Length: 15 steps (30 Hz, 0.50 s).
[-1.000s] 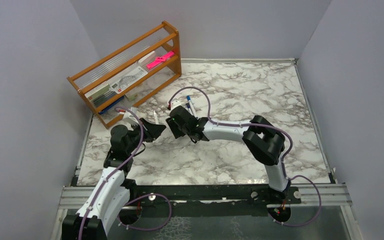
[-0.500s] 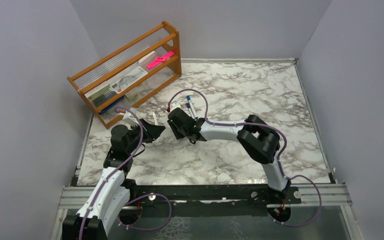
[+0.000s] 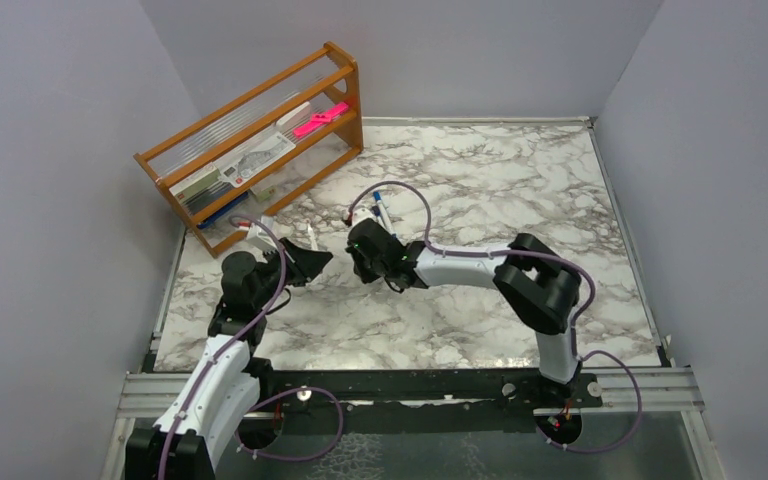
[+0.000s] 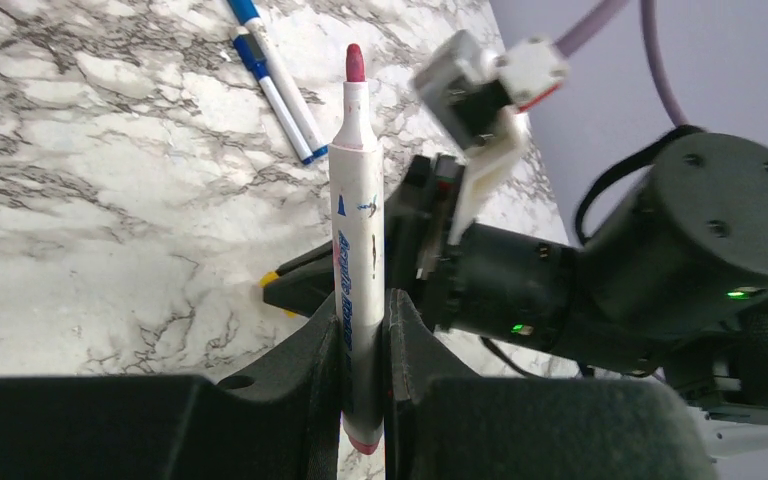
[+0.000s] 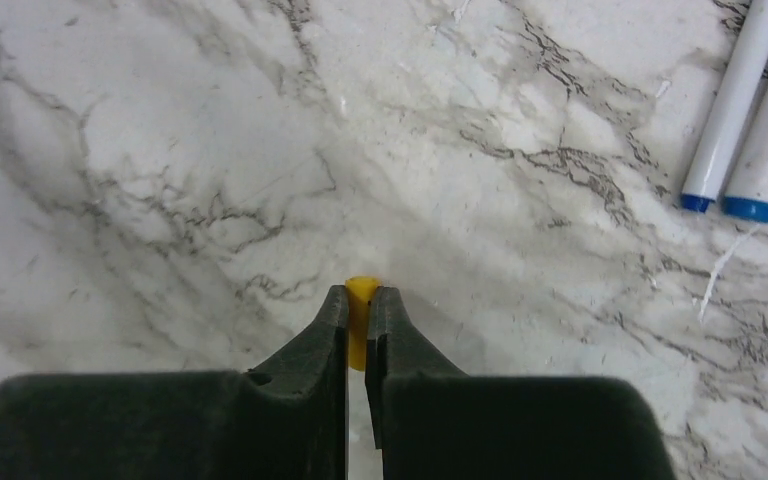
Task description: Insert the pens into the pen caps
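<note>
My left gripper (image 4: 363, 300) is shut on a white pen (image 4: 353, 200) that has a red tip (image 4: 354, 62) pointing up. Just beyond it, my right gripper (image 5: 358, 298) is shut on a small yellow pen cap (image 5: 361, 287), low over the marble; the cap also shows in the left wrist view (image 4: 271, 279). Two more white pens with blue ends (image 5: 750, 110) lie side by side on the table, and from above they lie behind the right wrist (image 3: 380, 212). In the top view both grippers face each other, left (image 3: 312, 262) and right (image 3: 362, 262).
A wooden rack (image 3: 260, 140) with a pink object (image 3: 320, 118) and other stationery stands at the back left. Grey walls enclose the marble table (image 3: 480, 190). The right arm's purple cable (image 3: 400, 190) loops above the two loose pens.
The right gripper has closed onto the yellow cap and its wrist has shifted slightly right. The left gripper and its pen have stayed put.
</note>
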{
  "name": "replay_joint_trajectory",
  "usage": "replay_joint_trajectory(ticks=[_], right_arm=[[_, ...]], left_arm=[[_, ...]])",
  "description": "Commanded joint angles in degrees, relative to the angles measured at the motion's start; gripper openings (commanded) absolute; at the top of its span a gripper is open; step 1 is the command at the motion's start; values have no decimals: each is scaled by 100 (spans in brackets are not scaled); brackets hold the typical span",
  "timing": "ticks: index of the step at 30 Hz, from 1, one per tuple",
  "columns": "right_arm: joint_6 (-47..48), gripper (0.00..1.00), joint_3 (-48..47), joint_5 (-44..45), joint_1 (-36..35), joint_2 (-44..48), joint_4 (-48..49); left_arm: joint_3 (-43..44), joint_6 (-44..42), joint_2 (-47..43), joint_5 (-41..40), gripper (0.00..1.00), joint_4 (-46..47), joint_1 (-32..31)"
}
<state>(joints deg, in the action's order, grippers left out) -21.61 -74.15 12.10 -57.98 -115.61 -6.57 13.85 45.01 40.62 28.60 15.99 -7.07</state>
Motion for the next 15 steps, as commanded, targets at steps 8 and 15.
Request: replay_joint_trajectory(ticks=[8,15], right_arm=[[-1897,1,2097,-2061,1016,2335,3528],[-2444,1,2301,-2630,1078,2421,5094]], left_arm=[[-625,1420,-766,601,0,1678,-301],[-522,1169,-255,367,0,2187,-1466]])
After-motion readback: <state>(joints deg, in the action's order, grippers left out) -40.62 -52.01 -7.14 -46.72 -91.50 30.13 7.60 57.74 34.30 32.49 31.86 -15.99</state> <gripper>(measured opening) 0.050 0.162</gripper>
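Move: The yellow cap is between the right fingers just over the table. The upright pen it is meant for, held in the left hand, has its middle about 9 cm to the right hand's left, 2 cm back and 17 cm up. From the left hand the cap is roughly 3 cm ahead, 6 cm right and 14 cm below. A thick blue-capped pen lies some 14 cm ahead and 5 cm right of the right hand, a thin one 13 cm ahead and 3 cm right, both 1 cm lower. Upwards, fast, about 17 cm, the right arm carries the yellow cap off the table to the left hand's height, its wrist rolling so that the fingers swing from steeply down to nearly level, pointing left. The left hand, keeping its grip on the pen, draws back and right about 5 cm each while rising some 4 cm, turning slightly clockwise. Neither gripper opens. ##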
